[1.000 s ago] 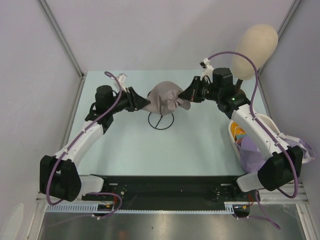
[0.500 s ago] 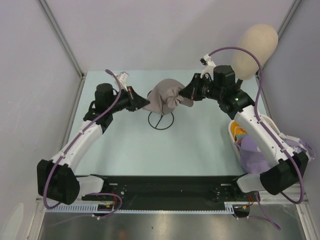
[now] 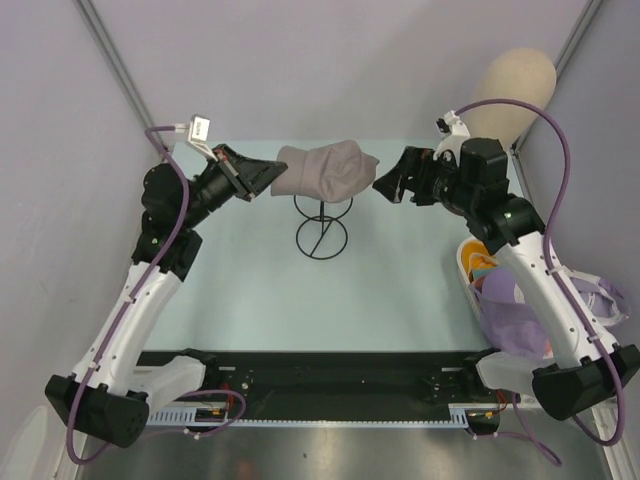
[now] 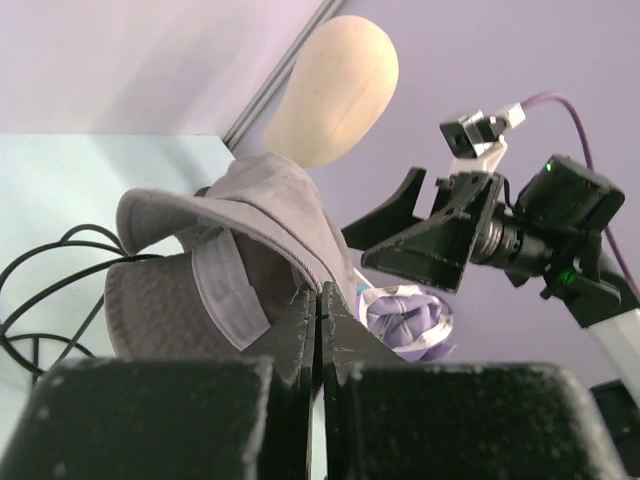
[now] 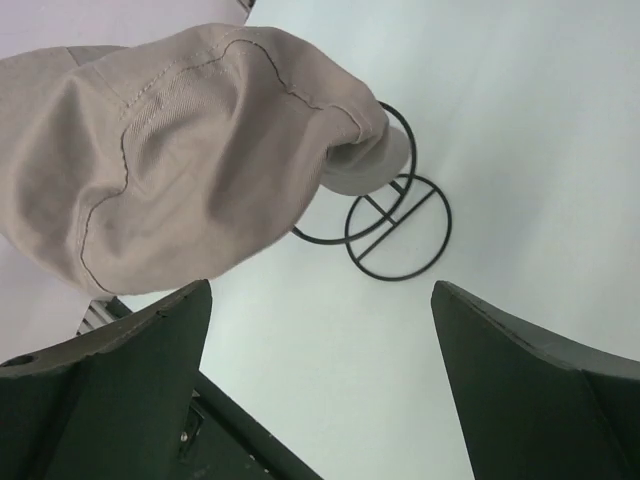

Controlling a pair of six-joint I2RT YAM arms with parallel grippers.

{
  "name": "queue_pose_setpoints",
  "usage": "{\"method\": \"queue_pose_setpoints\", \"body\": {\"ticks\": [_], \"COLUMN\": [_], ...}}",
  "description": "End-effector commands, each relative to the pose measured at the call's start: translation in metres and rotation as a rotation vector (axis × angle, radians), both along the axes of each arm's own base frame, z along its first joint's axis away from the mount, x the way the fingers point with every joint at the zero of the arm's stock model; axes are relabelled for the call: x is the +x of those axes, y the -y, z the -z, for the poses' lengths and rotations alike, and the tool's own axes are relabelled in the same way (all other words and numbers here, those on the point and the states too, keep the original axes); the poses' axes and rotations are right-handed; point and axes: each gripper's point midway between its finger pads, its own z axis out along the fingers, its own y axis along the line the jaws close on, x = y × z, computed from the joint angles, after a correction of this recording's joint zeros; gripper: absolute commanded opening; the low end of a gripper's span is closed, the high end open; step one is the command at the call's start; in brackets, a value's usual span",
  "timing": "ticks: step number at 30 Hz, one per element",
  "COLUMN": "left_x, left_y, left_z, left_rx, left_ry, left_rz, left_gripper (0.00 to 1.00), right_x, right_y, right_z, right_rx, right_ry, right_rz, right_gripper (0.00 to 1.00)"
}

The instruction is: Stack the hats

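A lavender-grey bucket hat point(image 3: 320, 170) hangs in the air above a black wire stand point(image 3: 320, 235). My left gripper point(image 3: 262, 178) is shut on the hat's brim at its left side; in the left wrist view point(image 4: 322, 295) the jaws are pressed together on the fabric of the hat point(image 4: 250, 220). My right gripper point(image 3: 385, 185) is open and empty just right of the hat, not touching it. In the right wrist view the hat point(image 5: 190, 150) hangs up left of the open gripper point(image 5: 320, 290). An orange hat point(image 3: 482, 266) lies in the white basket point(image 3: 463, 262).
The beige mannequin head point(image 3: 512, 85) stands at the back right corner. The basket at the right edge also holds purple fabric with white trim point(image 3: 510, 315). Walls close the table on the left, back and right. The wire stand point(image 5: 395, 230) sits mid-table.
My right gripper has let go of the hat and drawn back to the right. My left gripper has lifted the hat up and away from the stand, and the hat now hangs stretched sideways.
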Motion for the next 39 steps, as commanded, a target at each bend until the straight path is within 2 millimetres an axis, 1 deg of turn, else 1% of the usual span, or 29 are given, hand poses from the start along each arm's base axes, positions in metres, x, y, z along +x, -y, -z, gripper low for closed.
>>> {"method": "queue_pose_setpoints", "body": {"ticks": [1,3,4,6,7,8,9,10,11,12,13,14,16,18,21,22,24,25,26,28,29,32,35,36,37,38,39], "left_x": [0.001,0.003,0.005,0.007,0.008,0.007,0.014,0.014,0.012,0.018,0.017,0.016,0.017,0.017,0.018,0.021,0.024,0.025,0.03,0.034,0.039,0.044,0.044,0.046,0.045,0.046,0.047], "left_y": [0.002,0.007,0.006,0.013,0.015,0.022,0.029,0.034,0.042,0.049,0.052,0.058,0.067,0.076,0.081,0.082,0.086,0.088,0.094,0.098,0.102,0.108,0.115,0.12,0.124,0.127,0.127], "left_z": [-0.036,-0.035,-0.039,-0.043,-0.049,-0.054,-0.051,-0.062,-0.065,-0.063,-0.07,-0.073,-0.076,-0.074,-0.067,-0.059,-0.055,-0.055,-0.046,-0.041,-0.033,-0.024,-0.02,-0.016,-0.018,-0.014,-0.013], "left_rx": [-0.079,-0.068,-0.077,-0.105,-0.121,-0.136,-0.132,-0.141,-0.14,-0.136,-0.143,-0.149,-0.151,-0.144,-0.142,-0.139,-0.147,-0.153,-0.142,-0.128,-0.113,-0.099,-0.119,-0.114,-0.109,-0.101,-0.098], "left_ry": [0.022,0.01,0.013,0.003,0.01,0.01,-0.006,0.011,0.016,0.005,0.016,0.025,0.03,0.026,0.015,0.001,-0.016,-0.015,-0.031,-0.033,-0.045,-0.074,-0.097,-0.103,-0.093,-0.099,-0.101], "left_rz": [-0.042,-0.059,-0.081,-0.079,-0.079,-0.063,-0.059,-0.051,-0.032,-0.028,-0.024,-0.021,-0.009,0.004,0.02,0.021,0.03,0.039,0.045,0.048,0.052,0.063,0.078,0.085,0.092,0.094,0.093], "left_gripper": [0.0,0.0,0.0,0.0,0.0,0.0,0.0,0.0,0.0,0.0,0.0,0.0,0.0,0.0,0.0,0.0,0.0,0.0,0.0,0.0,0.0,0.0,0.0,0.0,0.0,0.0,0.0], "right_x": [-0.011,-0.02,-0.022,-0.031,-0.036,-0.04,-0.042,-0.045,-0.045,-0.044,-0.042,-0.036,-0.033,-0.025,-0.016,-0.014,-0.01,-0.008,-0.006,-0.005,-0.003,-0.001,0.002,0.002,0.003,0.003,0.004], "right_y": [0.022,0.028,0.028,0.026,0.026,0.023,0.018,0.016,0.013,0.009,0.008,0.006,0.005,0.007,0.008,0.009,0.01,0.012,0.013,0.014,0.016,0.019,0.026,0.028,0.031,0.032,0.035], "right_z": [-0.02,-0.034,-0.039,-0.05,-0.06,-0.064,-0.059,-0.069,-0.068,-0.064,-0.059,-0.052,-0.047,-0.038,-0.023,-0.019,-0.014,-0.016,-0.014,-0.016,-0.014,-0.009,-0.007,-0.007,-0.007,-0.008,-0.008], "right_rx": [-0.002,-0.002,0.002,0.032,0.065,0.091,0.125,0.163,0.176,0.183,0.174,0.16,0.154,0.139,0.098,0.085,0.073,0.075,0.07,0.068,0.062,0.047,0.034,0.029,0.03,0.031,0.03], "right_ry": [0.051,0.081,0.095,0.112,0.14,0.147,0.121,0.159,0.156,0.143,0.123,0.097,0.075,0.051,0.017,0.01,0.004,0.01,0.01,0.017,0.014,0.008,0.006,0.009,0.009,0.008,0.006], "right_rz": [0.065,0.083,0.083,0.086,0.084,0.073,0.065,0.059,0.053,0.054,0.064,0.074,0.095,0.129,0.155,0.162,0.176,0.185,0.187,0.187,0.192,0.201,0.226,0.231,0.237,0.237,0.245], "right_gripper": [0.97,0.97,0.97,0.97,0.97,0.96,0.96,0.96,0.95,0.95,0.95,0.94,0.94,0.93,0.93,0.92,0.92,0.93,0.93,0.93,0.92,0.93,0.93,0.93,0.93,0.93,0.93]}}
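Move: The left fingers hold the grey hat by its brim, the hat's middle about 8 cm to their right and 3 cm ahead, at nearly the same height. The open right gripper it is going to is some 17 cm right and slightly lower; the wire stand is 7 cm right, 5 cm ahead and about 30 cm below. From the right hand, the hat is roughly 10 cm left, 2 cm ahead and 4 cm higher. Keeping its pinch on the brim, the left hand carries the hat some 12 cm right and about 6 cm forward towards the open right gripper, rising a few centimetres, then sinking below its starting height. The right hand draws back and up about 5 cm, returns, and ends turned some 10 degrees clockwise, fingers still wide open; whether the hat touches them can't be seen. ##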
